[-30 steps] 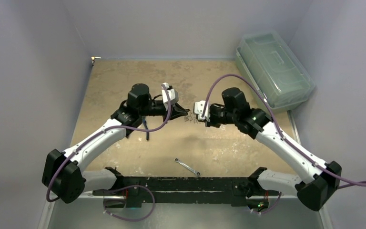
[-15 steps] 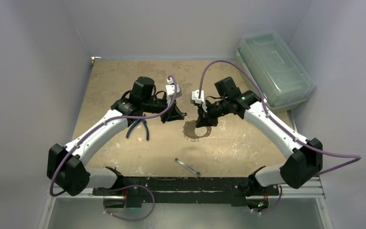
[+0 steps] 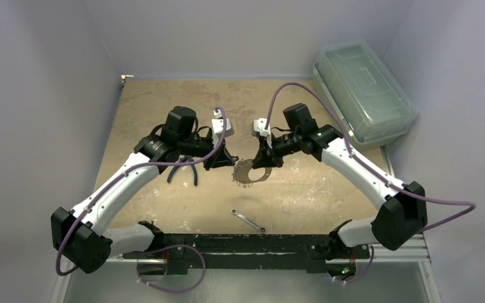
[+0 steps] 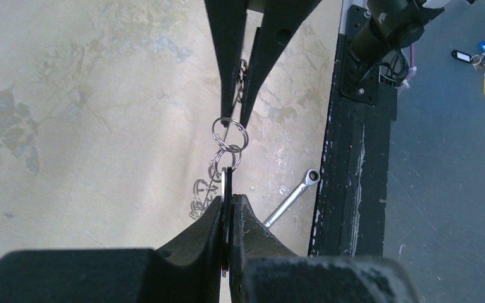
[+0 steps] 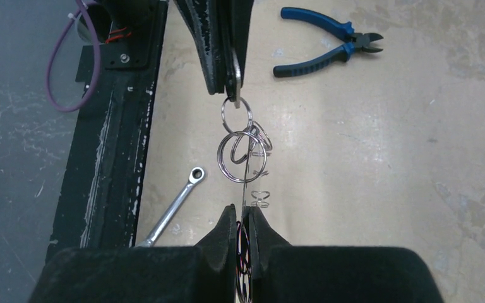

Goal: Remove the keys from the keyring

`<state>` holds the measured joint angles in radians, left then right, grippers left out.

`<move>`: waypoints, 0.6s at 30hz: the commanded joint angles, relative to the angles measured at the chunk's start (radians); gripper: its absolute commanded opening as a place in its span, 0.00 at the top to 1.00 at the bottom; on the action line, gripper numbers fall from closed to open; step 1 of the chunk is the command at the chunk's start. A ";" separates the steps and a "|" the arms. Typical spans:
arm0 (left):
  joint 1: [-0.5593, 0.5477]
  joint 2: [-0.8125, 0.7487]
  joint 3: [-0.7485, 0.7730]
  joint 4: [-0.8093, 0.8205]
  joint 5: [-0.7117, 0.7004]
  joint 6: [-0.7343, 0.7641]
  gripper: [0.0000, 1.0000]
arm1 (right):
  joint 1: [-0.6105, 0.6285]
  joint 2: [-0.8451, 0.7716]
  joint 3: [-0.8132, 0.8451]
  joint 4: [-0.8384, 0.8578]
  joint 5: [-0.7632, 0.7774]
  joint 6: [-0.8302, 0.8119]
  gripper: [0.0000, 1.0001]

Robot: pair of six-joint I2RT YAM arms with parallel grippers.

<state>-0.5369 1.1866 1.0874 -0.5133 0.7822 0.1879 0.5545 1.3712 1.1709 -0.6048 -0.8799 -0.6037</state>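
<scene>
My left gripper is shut on a flat silvery key seen edge-on. From it a chain of small metal rings runs across to my right gripper. That gripper is shut on the thin edge of the large keyring. In the top view the two grippers face each other above mid-table, the left gripper a short gap from the right gripper. The keyring loop hangs between and below them. The key shows again in the left fingers in the right wrist view.
Blue-handled pliers lie on the table under the left arm. A slim silver wrench lies near the black front rail. A clear lidded plastic box stands at the back right.
A second ago the grippers were close, with a gap between their fingertips. They have since stayed about as far apart with the ring chain hanging between them, and both have shifted a little left and down.
</scene>
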 commanded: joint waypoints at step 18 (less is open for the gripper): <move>-0.014 0.099 -0.080 0.168 0.055 -0.238 1.00 | -0.015 0.182 0.020 0.103 -0.049 0.012 0.58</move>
<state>-0.5468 1.2819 1.0157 -0.4282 0.8124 0.0284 0.5446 1.5581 1.1702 -0.5529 -0.8936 -0.5884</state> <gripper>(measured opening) 0.028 0.395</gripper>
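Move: The grey disc-shaped keyring, its edge pinched by my right hand, has its middle about 2 cm to that hand's left, 2 cm back and 4 cm below. From my left hand, which holds the small metal piece linked to it by rings, it lies some 5 cm right, 2 cm back and 6 cm below. The wrench lies about 20 cm back from my right hand, 2 cm left and 17 cm down; the blue pliers lie 19 cm left of my left hand, 3 cm back, 19 cm down. I open my right fingers to a bit over a third, letting the keyring disc out of their pinch, while that hand sinks about 5.5 cm and drifts 2 cm forward. My shut left hand keeps its grip on the linked metal piece and comes down about 4 cm beside it, edging right towards my right hand and rolling some 15 degrees, forward side down. ##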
